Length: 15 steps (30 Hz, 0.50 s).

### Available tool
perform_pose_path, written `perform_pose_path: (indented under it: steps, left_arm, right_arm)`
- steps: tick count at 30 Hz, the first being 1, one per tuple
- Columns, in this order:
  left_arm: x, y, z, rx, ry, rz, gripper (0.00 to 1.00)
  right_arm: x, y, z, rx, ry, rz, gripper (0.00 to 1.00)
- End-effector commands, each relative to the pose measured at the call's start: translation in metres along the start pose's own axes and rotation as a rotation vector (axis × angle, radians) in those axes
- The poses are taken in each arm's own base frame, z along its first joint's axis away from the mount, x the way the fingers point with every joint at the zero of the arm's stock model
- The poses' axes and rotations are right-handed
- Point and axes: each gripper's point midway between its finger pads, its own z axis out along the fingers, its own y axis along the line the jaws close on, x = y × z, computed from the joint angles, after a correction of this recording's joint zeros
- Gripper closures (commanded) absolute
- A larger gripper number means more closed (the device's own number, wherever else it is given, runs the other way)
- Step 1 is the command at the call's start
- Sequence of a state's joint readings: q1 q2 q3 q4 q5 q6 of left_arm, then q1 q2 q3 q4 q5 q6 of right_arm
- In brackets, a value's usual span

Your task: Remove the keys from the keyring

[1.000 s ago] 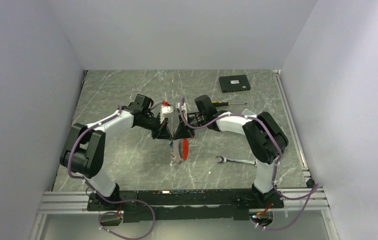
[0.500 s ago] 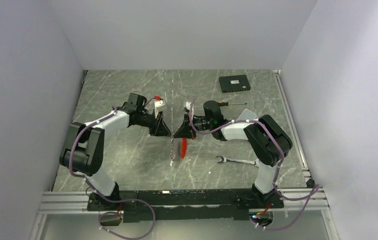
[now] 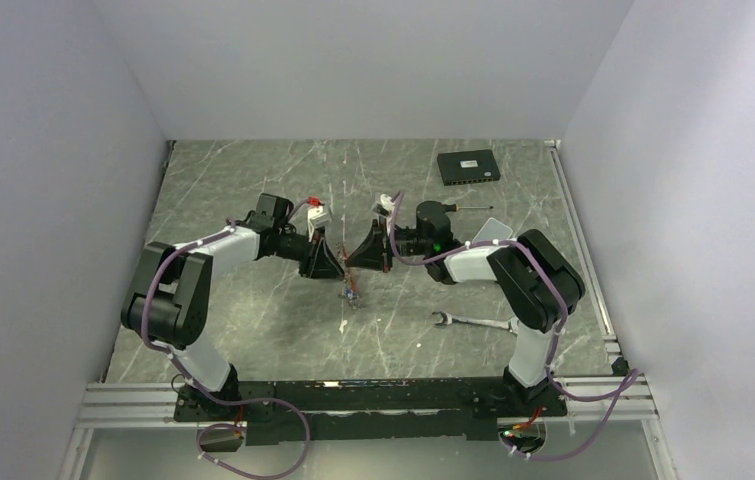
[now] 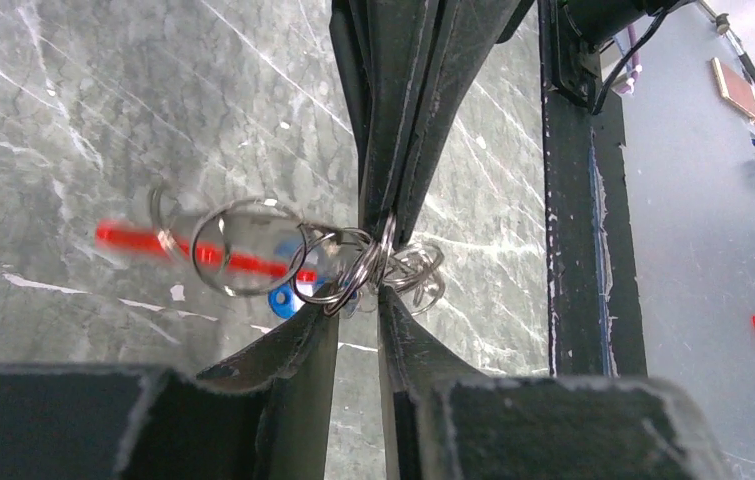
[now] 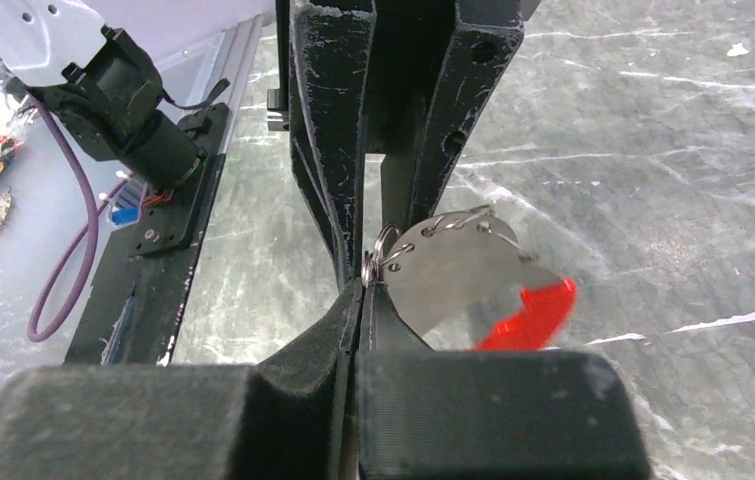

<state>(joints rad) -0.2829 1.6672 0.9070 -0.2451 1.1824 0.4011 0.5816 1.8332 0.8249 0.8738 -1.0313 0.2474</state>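
Observation:
The keyring (image 4: pixel 353 272), a bunch of thin silvery rings, hangs between both grippers above the table. My right gripper (image 5: pixel 364 287) is shut on one ring. My left gripper (image 4: pixel 360 298) is open, a narrow gap between its fingertips, with the rings resting at the tips. A blue key head (image 4: pixel 281 297) shows beside the rings. The red tag (image 4: pixel 143 238) and a silvery piece (image 5: pixel 458 275) are blurred, swinging. From above, the left gripper (image 3: pixel 341 272) and right gripper (image 3: pixel 351 266) meet tip to tip, with the bunch (image 3: pixel 351 291) dangling below them.
A silver wrench (image 3: pixel 468 322) lies on the marble table at the near right. A yellow-and-black screwdriver (image 3: pixel 453 207) and a black box (image 3: pixel 468 166) sit at the back right. Grey walls close in both sides.
My left gripper has opened, and my right gripper rose a little. The hanging bunch now swings and the red tag no longer hangs straight down.

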Motion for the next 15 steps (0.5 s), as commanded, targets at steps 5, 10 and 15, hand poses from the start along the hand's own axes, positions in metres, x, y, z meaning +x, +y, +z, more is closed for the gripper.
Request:
perform_pose_path:
  steps: [5, 10, 15]
  left_arm:
    - [-0.017, 0.012, -0.020, -0.070, -0.058, 0.011, 0.73]
    - [-0.020, 0.019, -0.025, -0.113, -0.058, 0.010, 0.71]
    - [-0.025, 0.026, -0.028, -0.163, -0.051, 0.010, 0.68]
  right_arm:
    - [-0.024, -0.004, -0.025, 0.030, -0.044, -0.062, 1.00]
    - [-0.027, -0.004, -0.047, 0.070, -0.027, -0.052, 1.00]
    - [-0.021, -0.021, -0.071, 0.175, 0.025, -0.033, 1.00]
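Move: Both hands are close together over mid-table. The keyring, rings and hanging red-handled blade, is pinched in the right fingers, its middle roughly 4 cm below them and about level otherwise. From the left hand that middle lies about 2 cm right, level ahead and some 2 cm below. The blue key already lies on the table, about 4 cm back and 12 cm below the right hand, level sideways. The screwdriver lies about 17 cm ahead of the right hand and 25 cm to its right. To the right and some forward, the right hand draws away from the left hand by about 5 cm, level at first and then lifting a little near the end, its shut fingers keeping hold of a ring of the keyring while it turns slightly clockwise. The left hand backs off forward and to its left, about 3 cm, fingers staying slightly parted and empty. ##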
